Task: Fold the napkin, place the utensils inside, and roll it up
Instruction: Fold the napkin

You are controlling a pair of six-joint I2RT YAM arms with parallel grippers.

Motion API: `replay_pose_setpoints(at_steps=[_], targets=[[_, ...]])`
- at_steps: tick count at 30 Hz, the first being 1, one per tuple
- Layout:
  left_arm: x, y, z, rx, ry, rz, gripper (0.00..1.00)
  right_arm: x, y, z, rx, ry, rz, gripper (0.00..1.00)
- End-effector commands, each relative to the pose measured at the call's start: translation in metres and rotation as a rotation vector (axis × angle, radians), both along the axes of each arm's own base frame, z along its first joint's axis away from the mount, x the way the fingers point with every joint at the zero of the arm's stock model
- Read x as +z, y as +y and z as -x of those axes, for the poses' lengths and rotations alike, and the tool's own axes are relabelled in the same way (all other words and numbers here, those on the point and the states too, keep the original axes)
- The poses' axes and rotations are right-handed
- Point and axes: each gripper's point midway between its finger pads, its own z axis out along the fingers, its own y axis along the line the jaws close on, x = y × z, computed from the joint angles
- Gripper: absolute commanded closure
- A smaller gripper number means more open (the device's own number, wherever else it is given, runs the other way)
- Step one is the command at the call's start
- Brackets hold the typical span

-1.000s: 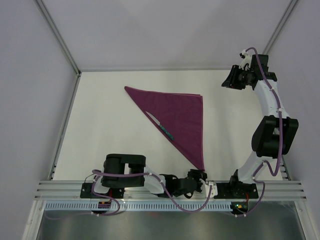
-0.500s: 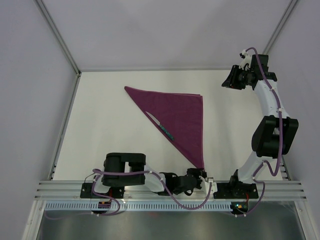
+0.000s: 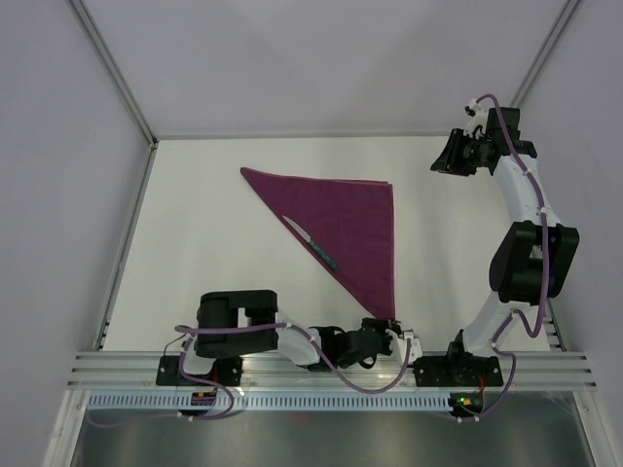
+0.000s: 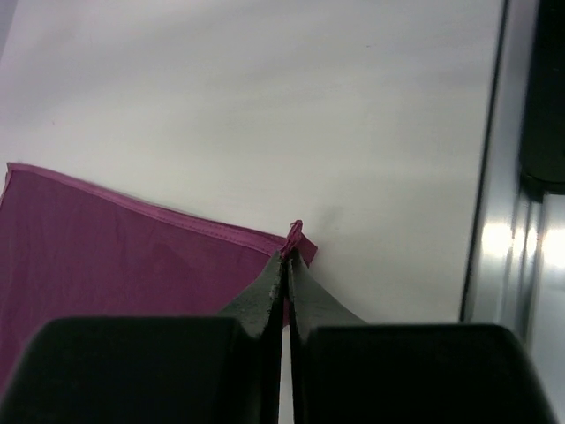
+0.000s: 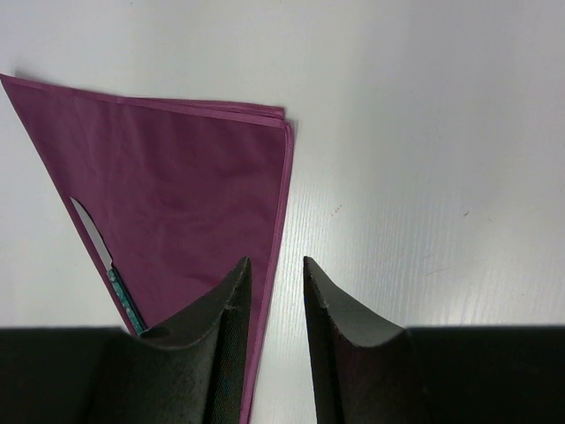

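Observation:
The magenta napkin (image 3: 348, 222) lies folded into a triangle in the middle of the table, one point toward the arms' bases. The knife (image 3: 311, 245), with its silver blade and green handle, rests along the napkin's long slanted edge, on top of the cloth. My left gripper (image 3: 386, 331) sits low at the near point and is shut on that corner (image 4: 298, 240), which puckers between the jaws. My right gripper (image 3: 444, 161) hangs above the table's far right, open and holding nothing. In the right wrist view the napkin (image 5: 185, 194) and knife (image 5: 104, 256) lie to the left of the right gripper (image 5: 275, 263).
A metal rail (image 3: 331, 368) runs along the near table edge, close beside the left gripper, and shows as a shiny strip (image 4: 503, 221) in the left wrist view. Pale walls and frame posts (image 3: 112, 73) enclose the white table (image 3: 214, 282).
My left gripper has closed on the napkin's near corner and edged slightly forward. The napkin and knife lie where they were. The right arm has barely moved.

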Motion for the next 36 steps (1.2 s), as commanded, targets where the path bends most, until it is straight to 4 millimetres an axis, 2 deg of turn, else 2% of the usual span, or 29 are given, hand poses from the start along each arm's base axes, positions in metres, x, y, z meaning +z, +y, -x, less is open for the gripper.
replay_pose_setpoints(at_steps=[1, 3, 5, 7, 10, 12, 14, 17, 20, 26, 31, 36], targets=[[0.059, -0.013, -0.023, 0.085, 0.104, 0.191, 0.98, 0.013, -0.002, -0.009, -0.006, -0.04, -0.013, 0.64], [0.066, -0.01, -0.039, 0.141, 0.172, 0.221, 0.98, 0.013, -0.002, -0.009, -0.006, -0.04, -0.013, 0.64], [0.081, -0.005, -0.054, 0.181, 0.203, 0.269, 0.98, 0.014, -0.002, -0.008, -0.006, -0.039, -0.015, 0.64], [0.096, -0.002, -0.061, 0.209, 0.249, 0.33, 0.98, 0.013, -0.002, -0.008, -0.004, -0.038, -0.013, 0.64], [0.11, 0.009, -0.084, 0.283, 0.303, 0.397, 0.98, 0.013, -0.002, -0.007, -0.004, -0.036, -0.014, 0.64], [0.113, 0.016, -0.093, 0.331, 0.343, 0.43, 0.98, 0.013, -0.001, -0.007, -0.002, -0.036, -0.016, 0.64], [0.118, 0.03, -0.111, 0.403, 0.364, 0.471, 0.98, 0.014, -0.001, -0.007, -0.002, -0.038, -0.016, 0.64], [0.12, 0.051, -0.135, 0.518, 0.435, 0.536, 0.98, 0.015, -0.001, -0.007, 0.002, -0.039, -0.017, 0.64], [0.112, 0.078, -0.158, 0.638, 0.475, 0.572, 0.98, 0.014, 0.0, -0.007, 0.003, -0.037, -0.019, 0.64], [0.118, 0.126, -0.197, 0.801, 0.499, 0.659, 0.98, 0.013, 0.001, -0.008, 0.006, -0.032, -0.021, 0.63], [0.122, 0.152, -0.222, 0.891, 0.501, 0.704, 0.98, 0.012, 0.004, -0.008, 0.013, -0.031, -0.015, 0.64], [0.116, 0.176, -0.245, 0.979, 0.525, 0.736, 0.98, 0.009, 0.009, -0.009, 0.023, -0.024, -0.007, 0.63]])
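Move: The left gripper holds the napkin's near corner just above the table. The knife, lying along the napkin's long slanting edge, is about 21 cm ahead and 20 cm to its left, some 2 cm lower. The napkin's far right corner is roughly 40 cm ahead and 3 cm to the right; the far left corner is some 44 cm ahead and 41 cm left. From the idle right gripper the knife lies about 15 cm back, 31 cm left and 18 cm down. Keep the left fingers shut on the napkin's near corner and carry it forward about 24 cm, lifting it some 10 cm in the first half. Then stay level and bear left as well, bringing the corner in over the knife, while the wrist swings counter-clockwise by about 50 degrees so that the fingers come to point mostly forward. ##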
